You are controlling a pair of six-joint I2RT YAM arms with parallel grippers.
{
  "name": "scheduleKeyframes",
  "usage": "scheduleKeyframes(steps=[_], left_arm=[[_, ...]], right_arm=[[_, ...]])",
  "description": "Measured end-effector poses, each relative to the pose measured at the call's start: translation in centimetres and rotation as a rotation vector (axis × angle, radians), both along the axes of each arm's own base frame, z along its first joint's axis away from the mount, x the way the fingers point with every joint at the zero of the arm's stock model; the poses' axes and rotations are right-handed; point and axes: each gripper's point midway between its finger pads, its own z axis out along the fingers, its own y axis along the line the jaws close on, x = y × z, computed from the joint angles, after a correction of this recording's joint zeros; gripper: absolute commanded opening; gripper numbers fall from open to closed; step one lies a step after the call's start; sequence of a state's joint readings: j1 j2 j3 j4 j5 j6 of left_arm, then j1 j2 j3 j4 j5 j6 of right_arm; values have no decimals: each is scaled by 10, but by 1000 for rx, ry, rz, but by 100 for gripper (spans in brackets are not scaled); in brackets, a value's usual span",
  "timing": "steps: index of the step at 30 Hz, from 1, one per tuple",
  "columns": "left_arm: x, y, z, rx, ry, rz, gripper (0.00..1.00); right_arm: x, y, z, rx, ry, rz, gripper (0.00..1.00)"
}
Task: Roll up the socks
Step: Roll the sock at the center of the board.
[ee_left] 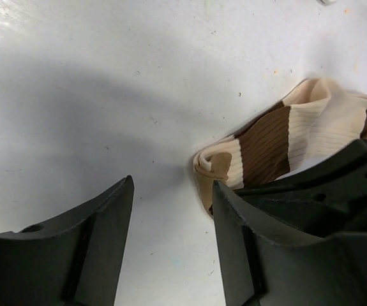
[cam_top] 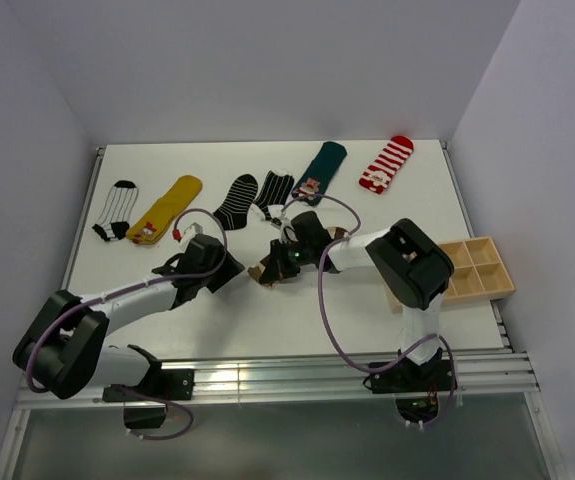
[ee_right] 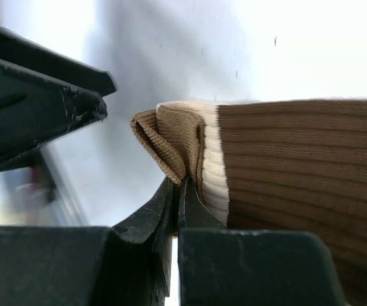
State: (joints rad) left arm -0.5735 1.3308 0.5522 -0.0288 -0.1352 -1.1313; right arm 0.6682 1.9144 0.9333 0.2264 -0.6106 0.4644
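Note:
A cream sock with brown bands (ee_left: 285, 137) lies folded on the white table between my two grippers. It also shows in the top view (cam_top: 264, 273). My right gripper (ee_right: 180, 186) is shut on the sock's tan folded end (ee_right: 164, 143), and its dark body lies over the sock's lower edge in the left wrist view (ee_left: 336, 188). My left gripper (ee_left: 170, 213) is open and empty, just left of the sock, with its right finger (ee_left: 244, 236) close to the tan fold. In the top view the left gripper (cam_top: 227, 268) and right gripper (cam_top: 279, 262) nearly meet.
A row of socks lies along the back: black-and-white striped (cam_top: 115, 210), yellow (cam_top: 167, 208), black with thin white lines (cam_top: 235, 200), another dark striped one (cam_top: 273, 192), dark teal (cam_top: 319, 170), red-and-white striped (cam_top: 387, 163). A wooden compartment tray (cam_top: 477, 268) stands at the right.

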Motion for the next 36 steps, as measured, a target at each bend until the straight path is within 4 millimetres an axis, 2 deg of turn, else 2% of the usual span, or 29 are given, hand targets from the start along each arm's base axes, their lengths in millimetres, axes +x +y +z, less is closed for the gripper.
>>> scheduleKeyframes(steps=[4, 8, 11, 15, 20, 22, 26, 29, 36], left_arm=[[-2, -5, 0, -17, -20, -17, 52], [-2, -17, -1, -33, -35, -47, 48], [-4, -23, -7, -36, -23, -67, 45], [-8, -29, -18, -30, 1, -81, 35], [-5, -36, -22, -38, 8, -89, 30], [-3, -40, -22, -39, 9, -93, 28], [1, -47, -23, -32, 14, -103, 25], [3, -52, -23, -24, 19, -108, 23], [5, -60, -23, -4, 26, -124, 22]], right_arm=[[-11, -6, 0, 121, 152, -8, 0], [-16, -6, 0, 170, 240, -17, 0], [-18, -6, 0, 189, 276, -26, 0], [-19, -8, 0, 206, 309, -44, 0], [-19, -10, 0, 207, 324, -57, 0], [-19, -10, -1, 202, 323, -58, 6], [-17, -13, 0, 171, 293, -58, 28], [-16, -15, 4, 120, 233, -59, 36], [-14, -24, 11, -81, -18, -95, 42]])
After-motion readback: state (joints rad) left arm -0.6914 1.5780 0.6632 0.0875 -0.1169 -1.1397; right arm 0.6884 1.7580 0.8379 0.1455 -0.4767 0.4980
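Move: The right hand already pinches the sock's turned-in brown cuff end, right at its fingertips; the brown toe lies some 15 cm to its right and 9 cm ahead. For the empty, half-open left hand that cuff end is about 6 cm to the right, 1 cm ahead and 3 cm down. Beyond, from the left hand, lie the long striped sock, 15 cm straight ahead, and the short striped sock, 17 cm ahead and 9 cm right. The left fingers close on the left end of the cuff fold, after the hand travels about 6 cm right to it and sinks some 2 cm. The right hand keeps its pinch while rolling about 20 degrees about its fingers and drawing 2 cm back and 1 cm right, then opens, lets go and lifts about 1 cm, easing farther right and rolling back. ##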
